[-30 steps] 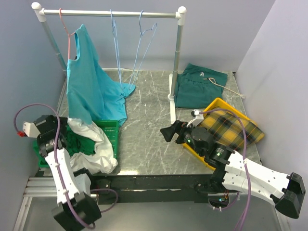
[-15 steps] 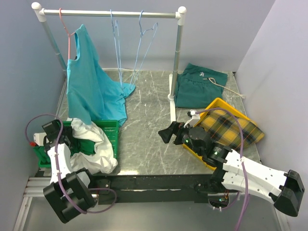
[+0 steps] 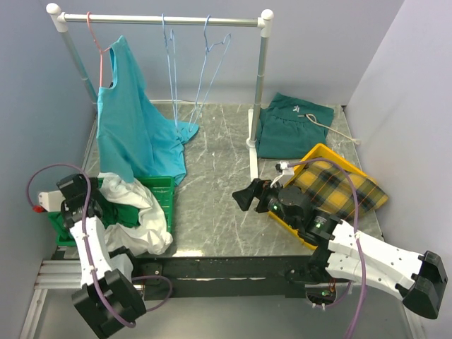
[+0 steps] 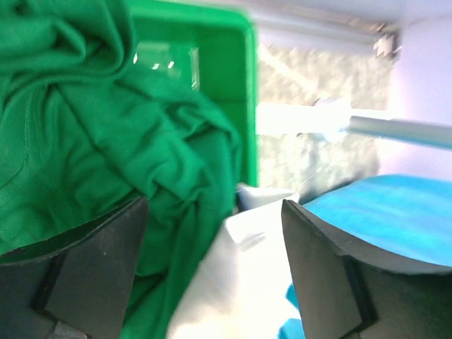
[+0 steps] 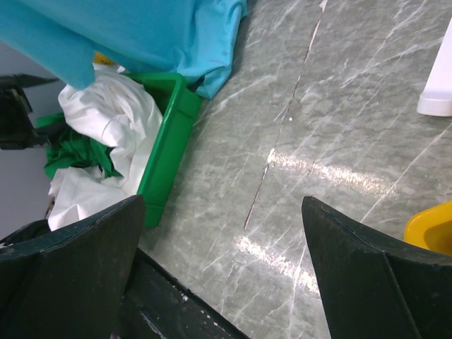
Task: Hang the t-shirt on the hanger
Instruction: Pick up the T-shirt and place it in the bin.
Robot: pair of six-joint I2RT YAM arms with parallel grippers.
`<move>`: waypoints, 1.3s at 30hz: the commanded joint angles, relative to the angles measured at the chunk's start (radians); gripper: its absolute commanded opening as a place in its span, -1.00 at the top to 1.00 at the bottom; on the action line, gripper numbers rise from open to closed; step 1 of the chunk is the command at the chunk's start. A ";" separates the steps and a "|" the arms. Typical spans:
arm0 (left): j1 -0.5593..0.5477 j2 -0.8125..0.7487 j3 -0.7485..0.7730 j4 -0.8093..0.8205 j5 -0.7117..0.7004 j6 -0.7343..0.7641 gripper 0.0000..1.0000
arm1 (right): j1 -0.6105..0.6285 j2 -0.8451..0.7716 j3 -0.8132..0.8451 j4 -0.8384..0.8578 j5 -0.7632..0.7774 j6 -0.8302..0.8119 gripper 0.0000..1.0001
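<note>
The bright green t-shirt (image 3: 111, 210) lies crumpled in a green bin (image 3: 165, 188), partly under a white garment (image 3: 145, 212). In the left wrist view the t-shirt (image 4: 99, 134) fills the left half, with the white garment (image 4: 247, 275) beside it. My left gripper (image 3: 93, 195) hovers open at the bin's left end, just over the t-shirt, its jaws (image 4: 215, 215) holding nothing. Two light-blue wire hangers (image 3: 169, 70) (image 3: 214, 53) hang on the rail at the back. My right gripper (image 3: 244, 197) is open over bare tabletop (image 5: 222, 205), with the t-shirt (image 5: 70, 152) far to its left.
A turquoise shirt (image 3: 131, 127) on a pink hanger (image 3: 99, 49) drapes down to the bin. The rack's right post (image 3: 257, 92) stands mid-table. Behind it lies a dark teal garment (image 3: 291, 131). A yellow tray (image 3: 316, 152) with plaid cloth sits at the right.
My left arm has come down over the bin's left end; its jaws narrowed slightly. My right gripper has shifted a little to the left.
</note>
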 commanded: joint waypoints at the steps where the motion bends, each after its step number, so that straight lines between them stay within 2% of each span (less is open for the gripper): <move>1: 0.002 -0.002 0.067 -0.019 -0.066 -0.030 -0.67 | -0.005 0.012 0.017 0.015 -0.027 -0.027 -1.00; 7: 0.009 0.085 0.048 0.017 -0.023 -0.116 -0.60 | -0.005 -0.001 0.031 -0.031 -0.021 -0.042 -1.00; 8: 0.009 0.104 0.053 0.005 -0.032 -0.139 -0.53 | -0.005 -0.004 0.027 -0.031 -0.016 -0.042 -1.00; 16: 0.007 0.171 0.084 -0.003 -0.095 -0.178 -0.37 | -0.005 0.011 0.018 -0.011 -0.036 -0.024 -1.00; 17: 0.007 0.190 0.076 0.007 -0.089 -0.181 -0.26 | -0.005 0.014 0.018 -0.009 -0.039 -0.024 -1.00; 19: 0.007 0.208 0.051 0.032 -0.079 -0.184 -0.18 | -0.005 0.015 0.018 -0.009 -0.044 -0.026 -1.00; 20: 0.005 0.225 0.042 0.043 -0.072 -0.182 -0.04 | -0.005 0.014 0.021 -0.011 -0.044 -0.026 -1.00; 24: -0.004 0.245 -0.010 0.083 -0.050 -0.185 0.30 | -0.005 0.002 0.024 -0.020 -0.041 -0.027 -1.00; 25: -0.002 0.245 -0.016 0.083 -0.043 -0.184 0.42 | -0.005 -0.003 0.024 -0.022 -0.039 -0.027 -1.00; 26: -0.004 0.239 -0.013 0.080 -0.039 -0.170 0.67 | -0.005 -0.006 0.024 -0.022 -0.038 -0.027 -1.00; 29: -0.010 0.181 0.027 0.051 -0.035 -0.126 0.98 | -0.005 -0.018 0.021 -0.026 -0.033 -0.026 -1.00; 34: -0.045 0.104 0.218 -0.103 -0.105 -0.021 0.98 | -0.006 -0.027 0.020 -0.025 -0.024 -0.027 -1.00; 39: -0.053 -0.020 0.298 -0.146 -0.138 0.016 0.98 | -0.003 -0.018 0.032 -0.022 -0.030 -0.032 -1.00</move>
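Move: The green t-shirt lies crumpled in the green bin under the left hand; its middle is about 6 cm back, 3 cm to the left and 7 cm below, with its far edge nearly under the open fingers. The bin's middle is some 8 cm back, 4 cm right and 8 cm down; the white cloth is some 8 cm back, 12 cm right and 7 cm down. From the right hand the green t-shirt lies roughly 51 cm left, 5 cm back and 14 cm below. Down onto the far part of the green t-shirt goes the left hand, after a tiny rise, sinking about 6 cm with a slight roll and turn counter-clockwise. Its fingers, wide open at first, shut fully on a fold of the green fabric at the bottom, then the hand pulls the pinched fold up some 10 cm and slightly forward, undoing much of the tilt. ##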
